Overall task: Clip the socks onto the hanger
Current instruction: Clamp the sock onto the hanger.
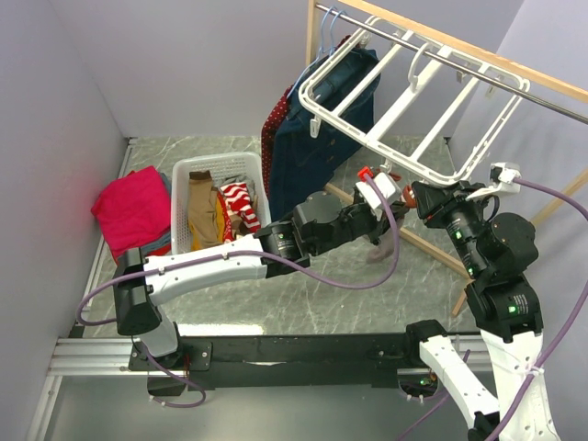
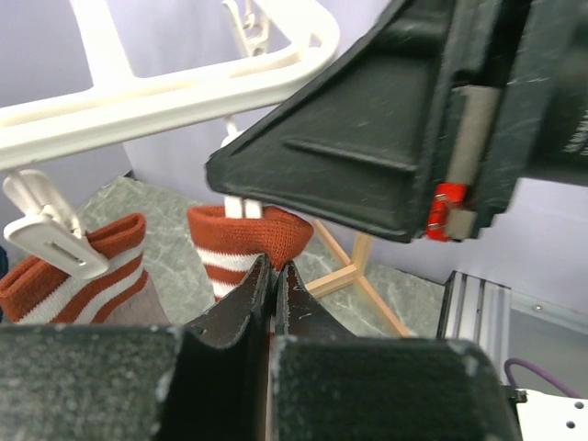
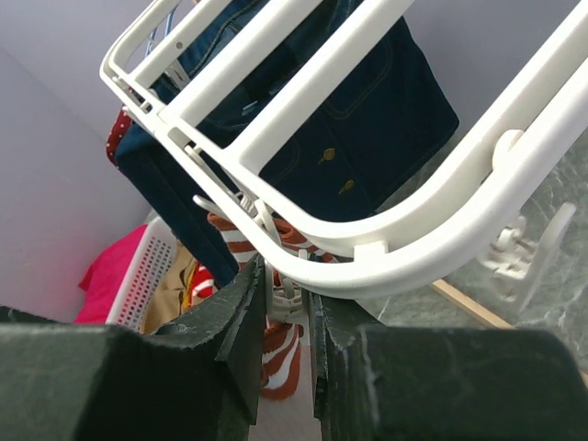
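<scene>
The white hanger (image 1: 395,101) hangs tilted from the metal rod, and both grippers meet under its near corner. My left gripper (image 2: 273,266) is shut on the reddish-brown cuff of a striped sock (image 2: 241,235), held just below a dangling clip. The sock's taupe foot (image 1: 380,246) droops under the left gripper (image 1: 381,188). A second striped sock (image 2: 87,271) hangs to the left, pinned by a white clip (image 2: 50,237). My right gripper (image 3: 287,276) is shut on a white clip (image 3: 296,296) under the hanger rim (image 3: 413,234), with a sock cuff (image 3: 283,354) below it.
A navy garment (image 1: 322,129) and a light-blue clothes hanger (image 1: 323,32) hang from the wooden rack (image 1: 478,60) behind the frame. A white basket (image 1: 204,169) with clothes stands at the left, next to a folded pink cloth (image 1: 133,209). The rack's wooden foot (image 1: 441,257) crosses the floor.
</scene>
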`<state>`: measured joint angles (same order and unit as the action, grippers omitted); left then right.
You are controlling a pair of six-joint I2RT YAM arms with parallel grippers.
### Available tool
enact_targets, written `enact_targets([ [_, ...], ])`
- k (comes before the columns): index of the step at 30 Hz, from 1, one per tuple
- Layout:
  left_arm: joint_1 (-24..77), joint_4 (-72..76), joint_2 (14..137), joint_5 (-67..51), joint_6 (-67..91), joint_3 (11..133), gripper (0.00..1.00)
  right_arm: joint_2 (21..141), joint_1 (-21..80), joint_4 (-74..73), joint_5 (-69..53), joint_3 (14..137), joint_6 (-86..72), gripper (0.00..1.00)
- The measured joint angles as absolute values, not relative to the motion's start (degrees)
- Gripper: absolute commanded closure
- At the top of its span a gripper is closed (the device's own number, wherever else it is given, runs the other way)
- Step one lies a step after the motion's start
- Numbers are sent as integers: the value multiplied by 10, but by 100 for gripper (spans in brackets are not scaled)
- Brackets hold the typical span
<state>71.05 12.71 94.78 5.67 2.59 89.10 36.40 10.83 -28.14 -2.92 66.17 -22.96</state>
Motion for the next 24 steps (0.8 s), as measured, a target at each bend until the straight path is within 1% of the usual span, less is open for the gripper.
enact_targets([
  [4,715,128,948,57,26,893,94,363,108,-281,-28,660,-231,86],
  [6,716,128,948,57,26,894,94,362,108,-281,-28,660,-231,80],
  [7,716,128,948,57,26,896,94,362,108,-281,-28,660,-231,75],
  [8,716,127,948,57,26,897,93,361,108,-281,-28,660,-231,68],
  [10,716,128,948,58,26,898,93,360,108,-281,-28,660,-232,58],
  [11,716,128,948,58,26,898,92,360,108,-281,-28,660,-231,49],
  [13,716,127,948,59,26,898,90,358,108,-283,-28,660,-234,46],
  [14,716,127,948,60,26,898,88,356,108,-283,-28,660,-232,40],
  [16,716,127,948,62,26,898,86,352,108,-284,-29,660,-230,35],
  [17,716,127,948,64,26,898,82,349,108,-284,-30,660,-230,30],
  [19,716,127,948,69,27,898,72,342,108,-284,-33,660,-229,27],
  [20,716,127,948,71,27,898,61,338,108,-284,-35,660,-227,24],
  [22,716,128,948,76,30,897,49,329,108,-288,-35,660,-225,24],
  [23,716,130,947,78,37,894,41,324,108,-290,-35,661,-222,23],
  [24,716,131,946,80,38,891,37,322,108,-295,-34,663,-220,23],
])
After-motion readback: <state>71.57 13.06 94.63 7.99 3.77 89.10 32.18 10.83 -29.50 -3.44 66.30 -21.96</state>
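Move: The right fingers already squeeze the clip, with the second sock's striped cuff about 3 cm below and 1 cm ahead of that hand. The left fingertips still pinch this cuff; the clip is some 1 cm forward, 1 cm right and 2 cm above them. The first sock's clipped cuff is roughly 5 cm ahead and 5 cm left of the right hand, near its height; the hanger's front rail runs 3 cm above that hand and 2 cm farther forward. The right hand holds still at first, then spreads its fingers from partly open to about three-quarters open, letting go of the clip, and backs off about 2.5 cm towards its base, rising about 1 cm, away from the clip and rail. The left hand stays within a centimetre of its place beside the cuff, still pointing right and somewhat forward, and only after the right fingers have begun to spread does it open its own to about half, letting go of the sock. ##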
